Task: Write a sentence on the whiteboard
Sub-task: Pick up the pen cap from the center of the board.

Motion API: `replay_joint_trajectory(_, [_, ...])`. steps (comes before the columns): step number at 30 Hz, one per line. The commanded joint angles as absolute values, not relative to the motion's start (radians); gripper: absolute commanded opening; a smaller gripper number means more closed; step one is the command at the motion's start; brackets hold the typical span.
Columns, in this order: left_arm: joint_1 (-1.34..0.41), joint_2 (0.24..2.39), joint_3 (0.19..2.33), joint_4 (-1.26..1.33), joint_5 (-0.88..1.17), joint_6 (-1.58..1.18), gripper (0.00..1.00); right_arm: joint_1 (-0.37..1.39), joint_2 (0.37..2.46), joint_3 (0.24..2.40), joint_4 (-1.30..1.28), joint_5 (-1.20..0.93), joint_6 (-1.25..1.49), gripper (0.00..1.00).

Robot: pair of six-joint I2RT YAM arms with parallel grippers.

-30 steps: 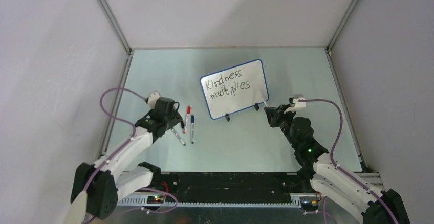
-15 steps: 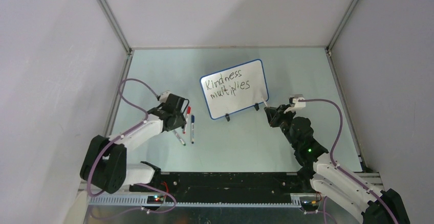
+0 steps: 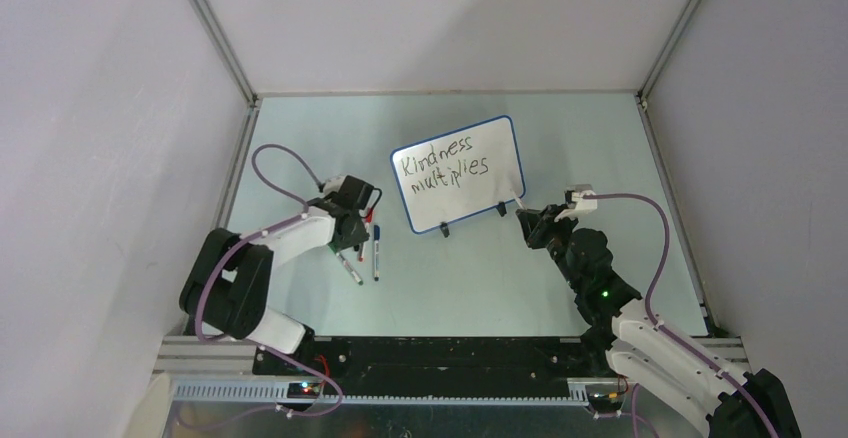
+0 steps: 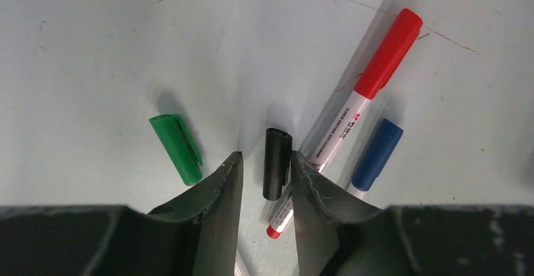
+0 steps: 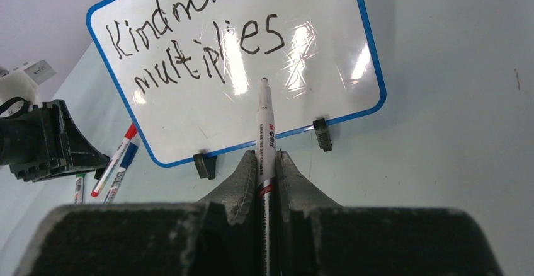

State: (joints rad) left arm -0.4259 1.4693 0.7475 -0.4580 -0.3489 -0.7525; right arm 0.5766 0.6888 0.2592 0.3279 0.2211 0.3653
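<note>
The whiteboard stands tilted on two black feet at mid-table, blue-rimmed. The sentence, "Kindness multiplies", runs across it in two black lines. My right gripper is shut on an uncapped black marker. Its tip points at the board's lower middle, a little short of the surface. My left gripper hovers low over the table left of the board. Its jaws are open around a black cap that lies against the right finger.
A green cap lies just left of the left fingers. A red-capped marker and a blue-capped marker lie to their right. The green cap's marker runs toward the arm bases. Grey walls enclose the table.
The left arm has reached down over the markers, and its jaws have narrowed around the black cap. The right arm, its marker and the board have not moved.
</note>
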Motion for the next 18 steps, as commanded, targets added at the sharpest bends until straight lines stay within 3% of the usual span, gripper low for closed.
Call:
replay_joint_trajectory(1, [-0.438, 1.497, 0.798, -0.492, -0.418, -0.782, 0.38, 0.583, 0.673, 0.262, 0.373, 0.240, 0.362, 0.00])
replay_joint_trajectory(3, [-0.438, 1.511, 0.799, -0.476, -0.373, -0.774, 0.36, 0.583, 0.667, 0.261, 0.369, 0.240, 0.360, 0.00])
replay_joint_trajectory(5, [-0.437, 1.529, 0.803, -0.452, -0.332, -0.759, 0.19, 0.584, 0.663, 0.261, 0.367, 0.238, 0.360, 0.00])
replay_joint_trajectory(6, [-0.437, 1.529, 0.799, -0.434, -0.322, -0.753, 0.04, 0.583, 0.660, 0.262, 0.366, 0.236, 0.359, 0.00])
replay_joint_trajectory(7, [-0.437, 1.513, 0.793, -0.424, -0.313, -0.751, 0.02, 0.585, 0.656, 0.262, 0.364, 0.233, 0.359, 0.00])
replay_joint_trajectory(13, [-0.436, 1.269, 0.655, -0.362, -0.295, -0.830, 0.00, 0.620, 0.651, 0.269, 0.391, 0.137, 0.327, 0.00])
replay_joint_trajectory(18, [-0.436, 1.112, 0.669, -0.435, -0.236, -0.895, 0.00, 0.738, 0.671, 0.313, 0.405, 0.080, 0.318, 0.00])
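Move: The black pen cap lies almost between the left hand's open fingertips, about 1 cm ahead, 1 cm to the right and 1 cm lower. From the cap, the red marker's middle is some 2 cm farther out and 2 cm right, the blue's 2 cm nearer and 5 cm right, the green's 5 cm nearer and 3 cm left. From the right hand, which holds the uncapped pen, the cap is roughly 34 cm left, 1 cm ahead and 16 cm lower; the whiteboard's middle is 17 cm ahead, 10 cm left. The left hand eases about 1 cm forward and to the right, down at the table, while its fingers shut and pinch the black pen cap, then draws back a couple of centimetres and lifts about 3.5 cm, its fingertips tipping up and outward some 10 degrees. The right hand keeps its grip on the pen, rises about 1 cm, then swings left and a little back towards the cap, some 3.5 cm, turning about 10 degrees counter-clockwise. ##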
